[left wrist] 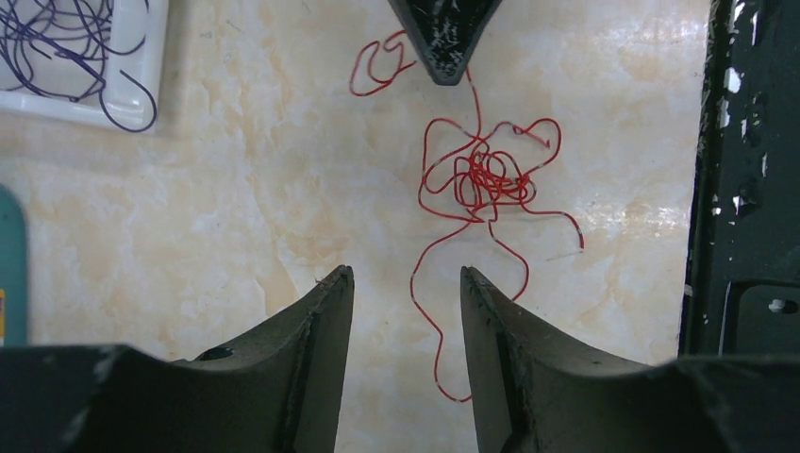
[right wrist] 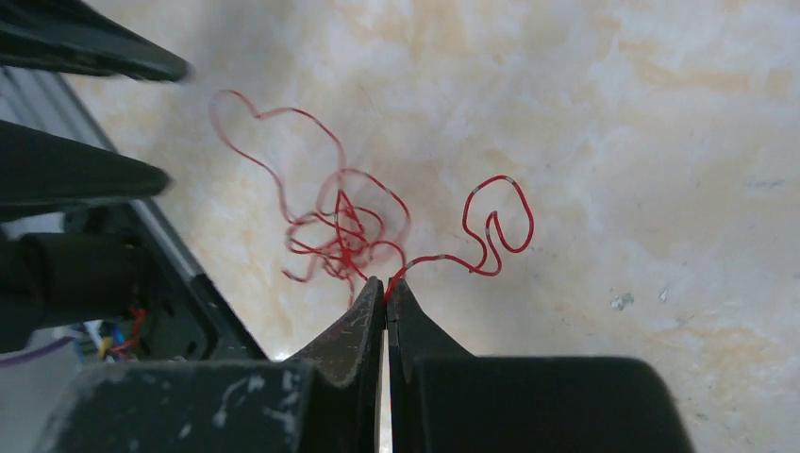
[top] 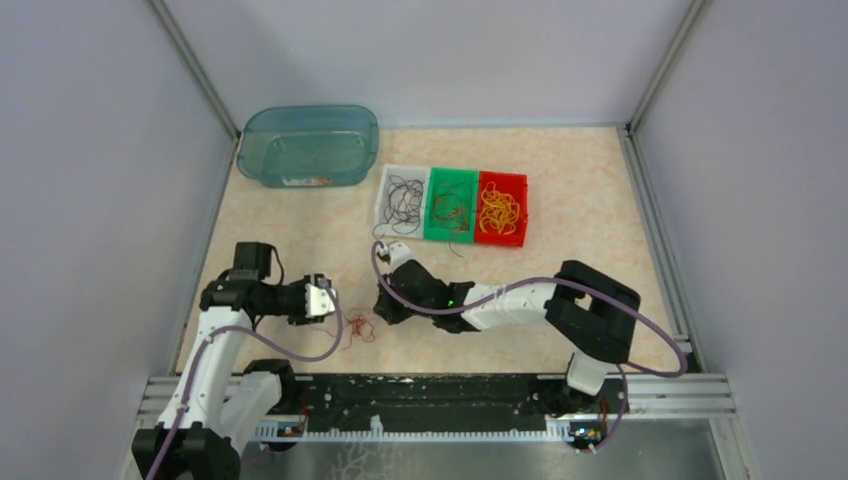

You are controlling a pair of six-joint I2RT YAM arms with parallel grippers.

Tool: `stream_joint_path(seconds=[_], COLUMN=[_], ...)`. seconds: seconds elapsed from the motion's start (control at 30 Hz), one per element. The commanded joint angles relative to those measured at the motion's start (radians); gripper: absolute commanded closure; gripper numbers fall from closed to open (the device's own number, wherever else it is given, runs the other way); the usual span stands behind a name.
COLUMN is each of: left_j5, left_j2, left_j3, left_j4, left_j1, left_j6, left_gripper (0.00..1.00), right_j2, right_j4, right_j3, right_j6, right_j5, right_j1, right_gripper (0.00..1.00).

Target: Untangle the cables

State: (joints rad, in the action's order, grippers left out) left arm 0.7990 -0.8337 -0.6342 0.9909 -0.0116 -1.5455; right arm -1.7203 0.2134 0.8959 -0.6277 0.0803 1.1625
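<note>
A tangle of thin red cable [top: 360,327] lies on the beige table between my two grippers. My right gripper [right wrist: 387,283] is shut on a strand at the edge of the red tangle [right wrist: 344,231], with a loose loop curling off to the right. In the left wrist view its dark tip [left wrist: 443,47] touches the far end of the knot [left wrist: 486,179]. My left gripper [left wrist: 406,274] stands part open well above the table, and one free tail of the red cable runs down between its fingers, untouched. From above, the left gripper [top: 325,300] sits left of the knot.
Behind the arms stand a white bin [top: 384,190] of black cables, a green bin [top: 450,172] of dark red ones and a red bin [top: 503,176] of yellow ones. A teal basin [top: 258,165] is at the back left. The black rail [top: 440,400] borders the near edge.
</note>
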Motion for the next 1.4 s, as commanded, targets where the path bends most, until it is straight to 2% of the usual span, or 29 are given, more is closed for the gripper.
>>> stream_joint_path(seconds=[0.0, 0.13, 0.3, 0.47, 0.53, 0.6, 0.83, 0.93, 1.07, 1.23, 1.37], left_j5=[0.131, 0.267, 0.393, 0.441, 0.437, 0.438, 0.444, 0.398, 0.352, 0.513, 0.479], left_j2=[0.018, 0.027, 0.061, 0.152, 0.197, 0.234, 0.224, 0.250, 0.297, 0.240, 0.237], left_j3=[-0.005, -0.048, -0.080, -0.063, -0.036, -0.022, -0.050, -0.030, -0.005, -0.115, -0.122], left_j4=[-0.045, -0.093, -0.168, -0.480, -0.660, -0.742, -0.601, -0.678, -0.826, -0.476, -0.406], left_j1=[-0.008, -0.006, -0.006, -0.006, -0.008, -0.007, -0.007, -0.007, -0.006, -0.007, -0.007], left_j6=[0.053, 0.200, 0.386, 0.778, 0.971, 1.047, 0.961, 1.010, 1.153, 0.979, 0.915], left_gripper=[0.48, 0.50, 0.50, 0.47, 0.46, 0.47, 0.50, 0.50, 0.50, 0.49, 0.48], right_j2=[0.200, 0.293, 0.389, 0.413, 0.413, 0.415, 0.424, 0.439, 0.464, 0.505, 0.537], right_j4=[0.220, 0.243, 0.297, 0.300, 0.294, 0.287, 0.273, 0.257, 0.184, 0.103, 0.110], right_j3=[-0.022, 0.005, 0.015, 0.074, 0.100, 0.120, 0.186, 0.228, 0.279, 0.298, 0.303], right_j6=[0.102, 0.175, 0.190, 0.185, 0.180, 0.180, 0.192, 0.198, 0.241, 0.332, 0.346], right_j5=[-0.009, -0.107, -0.198, -0.280, -0.292, -0.294, -0.307, -0.314, -0.271, -0.097, -0.069], right_j1=[-0.031, -0.058, -0.086, -0.093, -0.091, -0.093, -0.093, -0.093, -0.093, -0.107, -0.128], right_gripper=[1.00, 1.00, 1.00, 1.00, 1.00, 1.00, 1.00, 1.00, 1.00, 1.00, 1.00])
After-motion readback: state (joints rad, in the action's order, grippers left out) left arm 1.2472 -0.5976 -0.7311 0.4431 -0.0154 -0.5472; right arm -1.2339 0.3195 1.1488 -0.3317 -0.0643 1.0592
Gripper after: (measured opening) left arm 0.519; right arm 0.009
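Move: The right fingers are already shut on the red cable close to a loose end. The red tangle lies about 4 cm to this hand's left, 2 cm back and 3 cm below. The white tray is some 26 cm ahead and 4 cm right of the hand, with the green tray roughly 12 cm farther right. From the empty left hand, the tangle is about 7 cm right, 3 cm back and 7 cm below. Keep the right fingers shut on the red cable and raise it about 36 cm, quickly at first, away from the tangle, tipping the fingers up towards level. Meanwhile bring the half-open left gripper up some 16 cm and a little to the right, swinging its fingers up almost level, so that the rising strand passes between them; don't close. ##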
